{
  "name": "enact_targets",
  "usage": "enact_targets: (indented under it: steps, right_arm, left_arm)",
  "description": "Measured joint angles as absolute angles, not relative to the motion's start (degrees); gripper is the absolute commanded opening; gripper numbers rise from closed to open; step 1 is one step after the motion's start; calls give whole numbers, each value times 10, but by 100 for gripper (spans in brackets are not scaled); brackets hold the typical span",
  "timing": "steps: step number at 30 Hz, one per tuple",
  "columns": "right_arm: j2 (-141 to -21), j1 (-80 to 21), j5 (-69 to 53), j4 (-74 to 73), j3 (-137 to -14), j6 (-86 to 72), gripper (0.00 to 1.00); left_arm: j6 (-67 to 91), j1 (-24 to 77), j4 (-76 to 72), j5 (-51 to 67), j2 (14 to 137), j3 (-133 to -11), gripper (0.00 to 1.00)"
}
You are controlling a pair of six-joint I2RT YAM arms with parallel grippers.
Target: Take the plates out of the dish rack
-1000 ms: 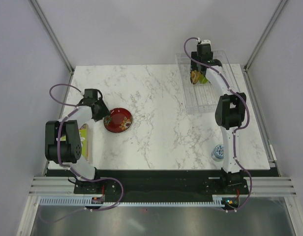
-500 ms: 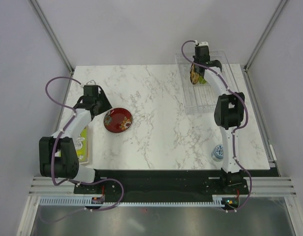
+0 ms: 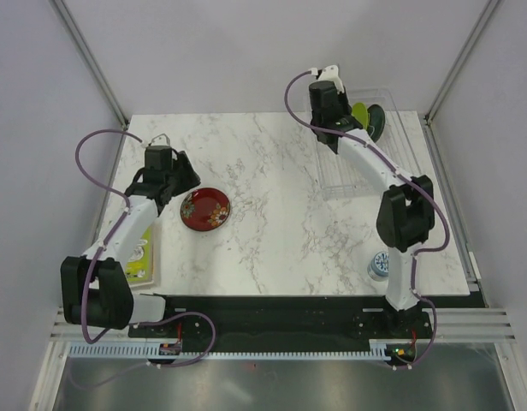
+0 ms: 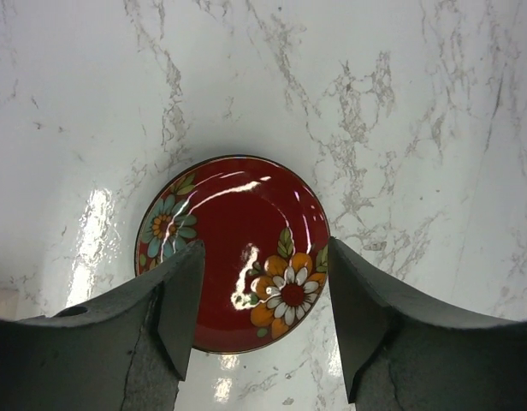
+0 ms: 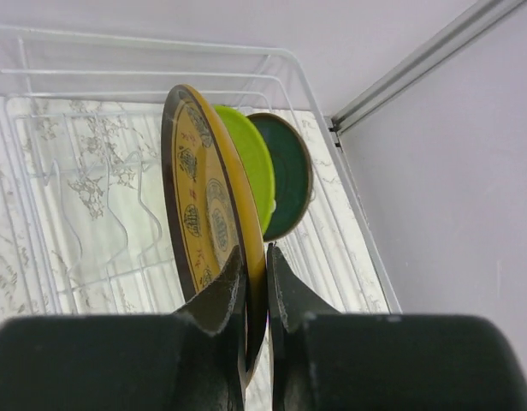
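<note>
The dark red floral plate [image 3: 205, 209] [image 4: 233, 248] lies flat on the marble table. My left gripper [image 3: 172, 174] [image 4: 263, 257] hovers over its near rim, open, with nothing between its fingers. At the back right stands the clear dish rack [image 3: 349, 175] [image 5: 118, 77]. There my right gripper [image 3: 328, 107] [image 5: 256, 257] is shut on the rim of the yellow patterned plate [image 5: 199, 197], which stands upright on edge. The wrist hides that plate in the top view. Behind it the lime green plate [image 3: 359, 114] [image 5: 246, 163] and the teal plate [image 3: 376, 120] [image 5: 285, 180] stand upright in the rack.
A small blue-and-white cup [image 3: 380, 265] sits near the right arm's base. A flat green-yellow rectangular item [image 3: 144, 248] lies along the table's left edge under the left arm. Metal frame posts and grey walls close in the back corners.
My right gripper has shut on the yellow plate and risen, uncovering the green and teal plates. My left gripper has drawn back from the red plate and opened wider.
</note>
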State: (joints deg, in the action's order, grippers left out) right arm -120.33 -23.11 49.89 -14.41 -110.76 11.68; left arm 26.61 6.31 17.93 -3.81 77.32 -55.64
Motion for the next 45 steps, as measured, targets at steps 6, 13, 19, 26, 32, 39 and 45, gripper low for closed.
enact_targets:
  steps: [6,13,19,26,32,39,45]
  right_arm:
    - [-1002,-237,404,-166,-976,32,5]
    - [-840,-240,174,-154,-830,-115,5]
    - [-850,-268,9,-92,-681,-245,4]
    - [-877,-303,-81,0,-618,-344,4]
    - [-884,-322,-127,104,-598,-411,5]
    - [-901,-344,-160,194,-575,-472,4]
    - [-898,-347,-151,214,-565,-482,5]
  left_arm:
    - [266,63,159,22,744,-545,67]
    - [292,69,76,128,721,-470,67]
    - [341,80,-21,203,697,-418,67]
    - [384,89,-119,248,677,-366,68]
    - [407,91,-171,257,672,-310,67]
    - [430,91,-207,254,672,-289,67]
    - [435,91,-210,234,646,-282,68]
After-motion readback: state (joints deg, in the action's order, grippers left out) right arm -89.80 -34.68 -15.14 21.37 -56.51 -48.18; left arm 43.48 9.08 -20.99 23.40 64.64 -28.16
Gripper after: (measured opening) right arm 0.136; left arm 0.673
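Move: The yellow plate pinched in the right fingers has its middle about 24 cm ahead of the left hand, 47 cm to its right and 9 cm higher; the red plate lies 14 cm under the left hand, barely 1 cm ahead. From the right hand, the left gripper it heads for is some 19 cm back, 46 cm left and 10 cm lower. The green plate stands about 11 cm ahead of the right hand, 8 cm right and 13 cm below, the dark green one 6 cm right of it. Still pinching the yellow plate by its edge, the right hand swings it left and back from the rack towards the left gripper, about 25 cm left and 20 cm back, rising at first, then sinking, and rolling some 95 degrees, left side up. The left hand, open and empty, comes about 10 cm right and 5 cm back to meet it, turning its fingers clockwise and rolling left side down, and does not touch it yet. ##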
